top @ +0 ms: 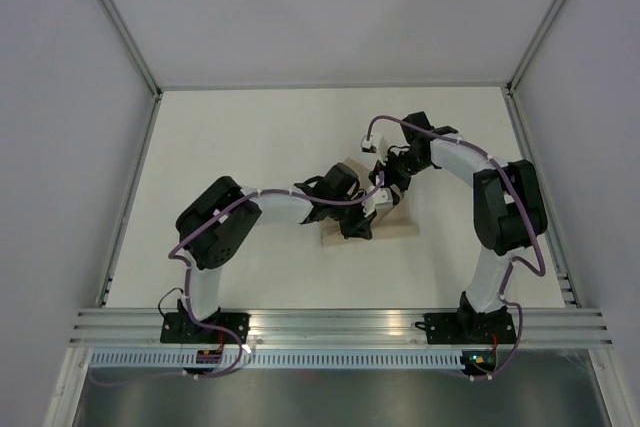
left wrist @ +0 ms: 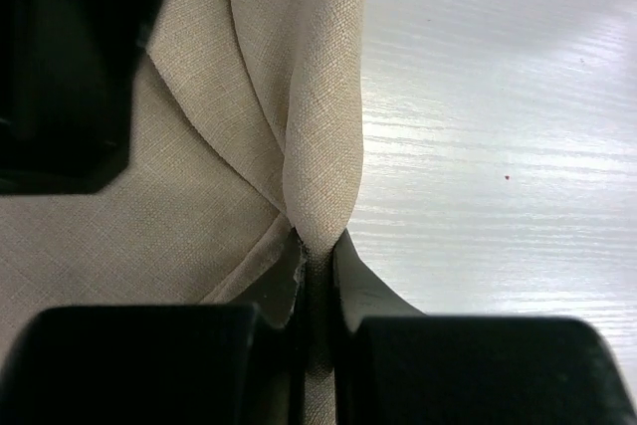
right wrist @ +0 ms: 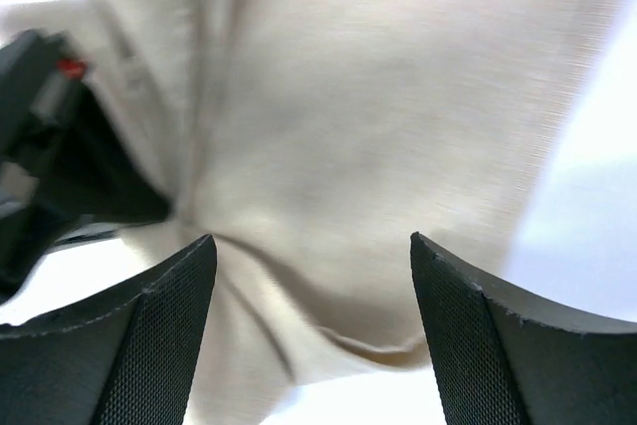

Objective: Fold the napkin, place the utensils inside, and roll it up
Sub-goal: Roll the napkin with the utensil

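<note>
The beige napkin (top: 398,228) lies bunched at the table's middle, mostly covered by both grippers. My left gripper (top: 357,224) is shut on a raised fold of it. In the left wrist view the napkin (left wrist: 214,136) narrows into a ridge pinched between the two fingers of that gripper (left wrist: 318,271). My right gripper (top: 386,195) hovers just behind it, open. In the right wrist view that gripper (right wrist: 312,242) stands wide over the napkin (right wrist: 378,116), with nothing between its fingers. The utensils are hidden or out of view.
White table (top: 250,147) spreads around the cloth, and bare table (left wrist: 498,146) shows to the right of the pinched fold. The left arm's dark wrist (right wrist: 50,156) sits close at the left of the right wrist view. Metal frame rails (top: 130,197) border the table.
</note>
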`<state>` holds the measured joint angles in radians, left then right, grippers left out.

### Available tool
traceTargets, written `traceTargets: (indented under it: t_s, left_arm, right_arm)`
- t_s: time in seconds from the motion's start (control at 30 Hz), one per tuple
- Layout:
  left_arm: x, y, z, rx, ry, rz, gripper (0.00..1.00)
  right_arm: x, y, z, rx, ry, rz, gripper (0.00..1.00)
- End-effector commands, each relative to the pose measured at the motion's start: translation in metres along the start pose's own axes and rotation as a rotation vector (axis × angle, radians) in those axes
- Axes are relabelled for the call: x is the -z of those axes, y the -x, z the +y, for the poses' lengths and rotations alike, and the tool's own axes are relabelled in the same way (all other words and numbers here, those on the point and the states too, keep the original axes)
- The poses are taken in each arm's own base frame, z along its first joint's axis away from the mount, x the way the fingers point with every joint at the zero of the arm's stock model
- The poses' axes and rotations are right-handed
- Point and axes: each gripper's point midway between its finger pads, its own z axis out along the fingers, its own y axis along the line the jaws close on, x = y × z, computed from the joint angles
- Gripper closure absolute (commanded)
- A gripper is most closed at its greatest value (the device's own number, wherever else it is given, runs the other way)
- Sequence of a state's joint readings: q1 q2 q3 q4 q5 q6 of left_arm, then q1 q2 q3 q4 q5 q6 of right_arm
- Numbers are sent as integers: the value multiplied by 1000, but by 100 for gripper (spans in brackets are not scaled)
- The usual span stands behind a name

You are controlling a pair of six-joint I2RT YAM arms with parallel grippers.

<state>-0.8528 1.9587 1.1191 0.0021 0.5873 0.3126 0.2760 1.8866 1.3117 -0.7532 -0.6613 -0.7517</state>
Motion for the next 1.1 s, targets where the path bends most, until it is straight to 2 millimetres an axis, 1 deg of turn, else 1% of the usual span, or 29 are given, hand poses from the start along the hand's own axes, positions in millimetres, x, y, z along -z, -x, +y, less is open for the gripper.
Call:
traceTargets:
  t_s: [0.0, 0.03, 0.07, 0.1, 0.17, 0.2, 0.27, 0.3, 0.33, 0.37, 0.4, 0.43, 0.47, 0.5, 0.57, 0.6, 0.67, 0.7, 0.77, 0.8, 0.87, 0.9, 0.97, 1.0, 1.03, 1.07]
  left_arm:
    - [-5, -45, -27, 208, -133, 124, 98]
    - [-6, -46, -29, 229, -147, 123, 98]
    - [-5, -46, -27, 246, -151, 120, 98]
    - [-6, -51, -29, 269, -173, 125, 98]
    - [-5, -54, -27, 318, -190, 124, 98]
    - [-6, -55, -29, 337, -214, 129, 98]
    - [-4, -53, -28, 371, -240, 117, 98]
    - [-4, -54, -27, 385, -243, 119, 98]
    - [-4, -61, -28, 414, -254, 141, 98]
    - [-3, -57, -24, 425, -263, 134, 98]
    - [-5, -59, -23, 436, -268, 147, 98]
    - [-4, -67, -26, 469, -283, 187, 98]
    - [-4, -62, -22, 471, -290, 175, 98]
    - [-3, -62, -21, 480, -291, 181, 98]
    - [-1, -61, -18, 500, -298, 183, 98]
    - [0, -60, -17, 512, -304, 178, 98]
    - [2, -60, -13, 552, -316, 173, 98]
    - [2, -61, -12, 565, -317, 174, 98]
    - [3, -64, -12, 593, -325, 184, 98]
    - [2, -65, -12, 604, -332, 188, 98]
    - [1, -65, -12, 621, -345, 192, 98]
    - [-1, -70, -14, 641, -353, 209, 98]
    - [-2, -73, -12, 660, -354, 217, 98]
    - [-4, -77, -12, 672, -357, 228, 98]
    - [-4, -78, -13, 684, -363, 231, 98]
    - [-5, -77, -13, 686, -366, 233, 98]
  right_arm:
    - [13, 10, -36, -17, -181, -64, 17]
    - [15, 10, -36, -18, -188, -74, 17]
    - [18, 10, -38, -17, -193, -86, 17]
    - [28, 11, -41, -20, -217, -110, 17]
    - [34, 10, -42, -14, -231, -139, 18]
    - [43, 10, -43, -10, -247, -175, 18]
    - [53, 9, -44, -9, -278, -200, 18]
    - [59, 9, -40, 10, -288, -218, 19]
    - [62, 9, -36, 46, -294, -230, 18]
    - [64, 9, -30, 72, -291, -239, 18]
    - [69, 8, -18, 112, -296, -256, 18]
    - [71, 9, -11, 141, -291, -276, 18]
    - [72, 8, -5, 185, -294, -284, 18]
    - [73, 4, 8, 221, -293, -292, 18]
    - [73, 0, 20, 306, -293, -305, 18]
    - [69, -8, 33, 344, -288, -307, 18]
    - [65, -17, 41, 415, -313, -294, 18]
    - [57, -22, 53, 465, -318, -291, 18]
    - [50, -26, 61, 525, -337, -277, 18]
    - [41, -28, 68, 584, -360, -264, 18]
    - [32, -28, 76, 640, -362, -249, 18]
    - [25, -27, 79, 657, -353, -243, 18]
    - [19, -28, 77, 673, -360, -226, 18]
    - [13, -27, 81, 700, -356, -220, 18]
    - [11, -28, 81, 712, -364, -211, 18]
    - [7, -27, 85, 732, -356, -209, 18]
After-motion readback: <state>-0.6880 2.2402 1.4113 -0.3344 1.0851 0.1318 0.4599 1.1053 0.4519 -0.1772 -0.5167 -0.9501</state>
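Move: The right hand is open and empty. The free right end of the napkin's near roll lies about 11 cm back from it, some 1 cm to its left and 4 cm lower. The left gripper's pinch on that roll sits 10 cm back and 7 cm left of the right hand, and the unrolled sheet's middle is about 3 cm back, 6 cm left. For the left hand, the roll's free end is 6 cm to its right, and the sheet lies ahead, its middle 8 cm out. Swinging out to the right and slightly forward, then up about 5 cm, the right hand arcs back some 13 cm and down with its fingers still wide open, tilting over 35 degrees, to the roll's free end beside the left gripper. The left hand stays put, keeps its pinch on the roll and turns it nearly 40 degrees, top going forward towards the unrolled sheet. ##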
